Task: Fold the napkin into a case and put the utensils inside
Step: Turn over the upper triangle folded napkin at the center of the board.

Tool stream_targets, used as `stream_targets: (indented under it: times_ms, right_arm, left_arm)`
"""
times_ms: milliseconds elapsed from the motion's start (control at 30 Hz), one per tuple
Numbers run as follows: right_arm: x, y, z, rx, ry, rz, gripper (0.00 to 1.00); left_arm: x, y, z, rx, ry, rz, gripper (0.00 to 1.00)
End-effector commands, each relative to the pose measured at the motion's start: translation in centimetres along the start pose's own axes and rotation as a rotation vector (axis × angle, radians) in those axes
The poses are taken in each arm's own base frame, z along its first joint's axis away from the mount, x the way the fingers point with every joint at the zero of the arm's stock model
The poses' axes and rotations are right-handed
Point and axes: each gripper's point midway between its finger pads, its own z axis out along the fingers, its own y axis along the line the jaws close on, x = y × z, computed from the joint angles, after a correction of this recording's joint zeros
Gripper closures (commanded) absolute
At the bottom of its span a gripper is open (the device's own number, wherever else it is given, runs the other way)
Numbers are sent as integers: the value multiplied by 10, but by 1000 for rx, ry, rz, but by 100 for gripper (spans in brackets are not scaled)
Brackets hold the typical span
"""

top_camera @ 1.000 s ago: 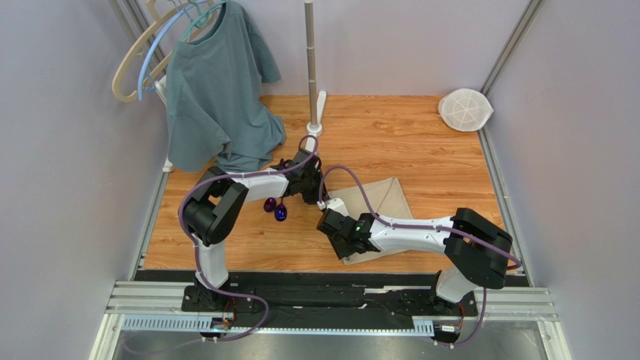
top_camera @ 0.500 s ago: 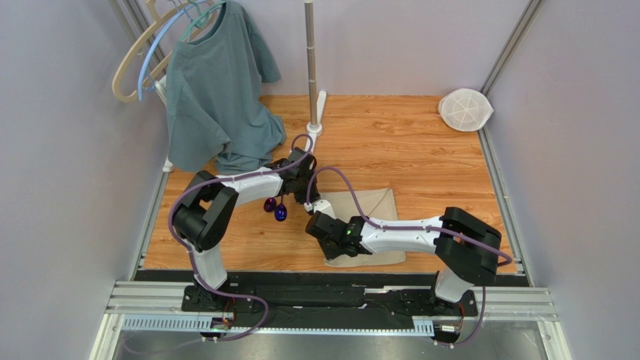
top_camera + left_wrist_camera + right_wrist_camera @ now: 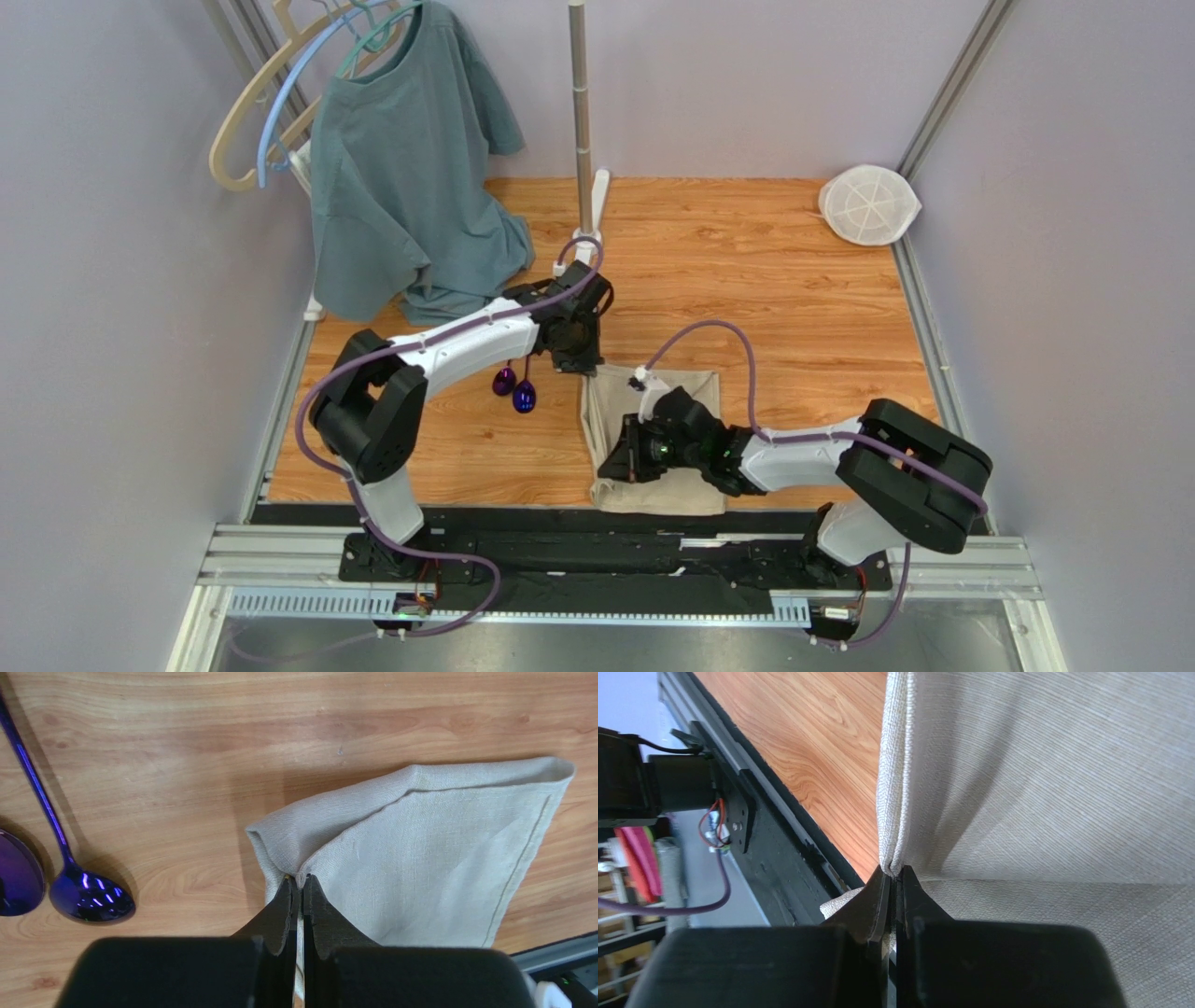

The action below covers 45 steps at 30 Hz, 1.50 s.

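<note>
The beige napkin lies folded into an oblong on the wood table, near the front edge. My left gripper is shut on its far left corner; the pinched cloth shows in the left wrist view. My right gripper is shut on the folded left edge near the front; the cloth fills the right wrist view. Two purple spoons lie side by side left of the napkin, bowls toward me. One spoon's bowl shows whole in the left wrist view, apart from the cloth.
A grey-green T-shirt hangs on hangers at the back left. A metal pole stands on a white base at the back. A white mesh disc lies at the back right. The black rail runs along the front edge.
The napkin has shifted a little leftward, keeping about the same shape. The right gripper has moved a little left and up. The spoons have not moved.
</note>
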Motion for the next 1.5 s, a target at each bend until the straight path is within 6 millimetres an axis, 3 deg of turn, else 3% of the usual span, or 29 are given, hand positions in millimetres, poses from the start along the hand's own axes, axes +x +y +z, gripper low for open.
stream_targets:
  times_ms: [0,133,267,400,667,833,933,1000,1200,1467]
  right_arm:
    - [15,31,-18,-277,16,85,100]
    - [28,15,-22,-249,28,117,100]
    - [23,16,-34,-273,-3,138,100]
    - [18,5,-37,-182,-5,93,100]
    - [11,-3,-29,-65,54,-2,100]
    - [14,-5,-22,-69,80,-2,100]
    - [13,-2,-21,-74,88,-6,100]
    - [11,1,-21,-81,86,-10,100]
    - [8,3,-26,-74,80,-17,100]
    - [6,5,-29,-72,75,-22,100]
  left_arm:
    - [-39,-10,-3,-126,-165,-12,100]
    - [-40,-22,0,-125,-170,-24,100]
    - [-44,-29,2,-117,-176,-20,100]
    - [-44,-39,5,-63,-169,-1,100]
    - [-33,-20,12,58,-136,26,99]
    - [-36,-13,1,81,-159,61,68]
    - [-32,-9,-1,93,-152,69,53]
    - [-31,-7,-1,112,-141,60,48]
    - [-13,-16,0,201,-73,51,44]
    - [14,-7,-9,233,-32,-4,43]
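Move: Both hands already pinch the folded napkin's left side. Its middle lies about 9 cm right of the left hand, 10 cm back and 6 cm below; from the right hand it is some 7 cm right, 5 cm ahead and slightly lower. One purple ladle head lies about 9 cm left of the left hand and 4 cm back, the other 11 cm left and 1 cm back. The board's near edge runs 4 cm behind the right hand. The left fingers let go of the napkin's far left corner, after drawing it about 3 cm right, then returning left and sinking nearly 3 cm; opened, that hand rises 2.5 cm, then draws back and dips. The right hand keeps its pinch, shifting right about 2.5 cm and rising as much, rolling some 15 degrees out and back, then lowers it and pulls back 2 cm towards the board's near edge. ##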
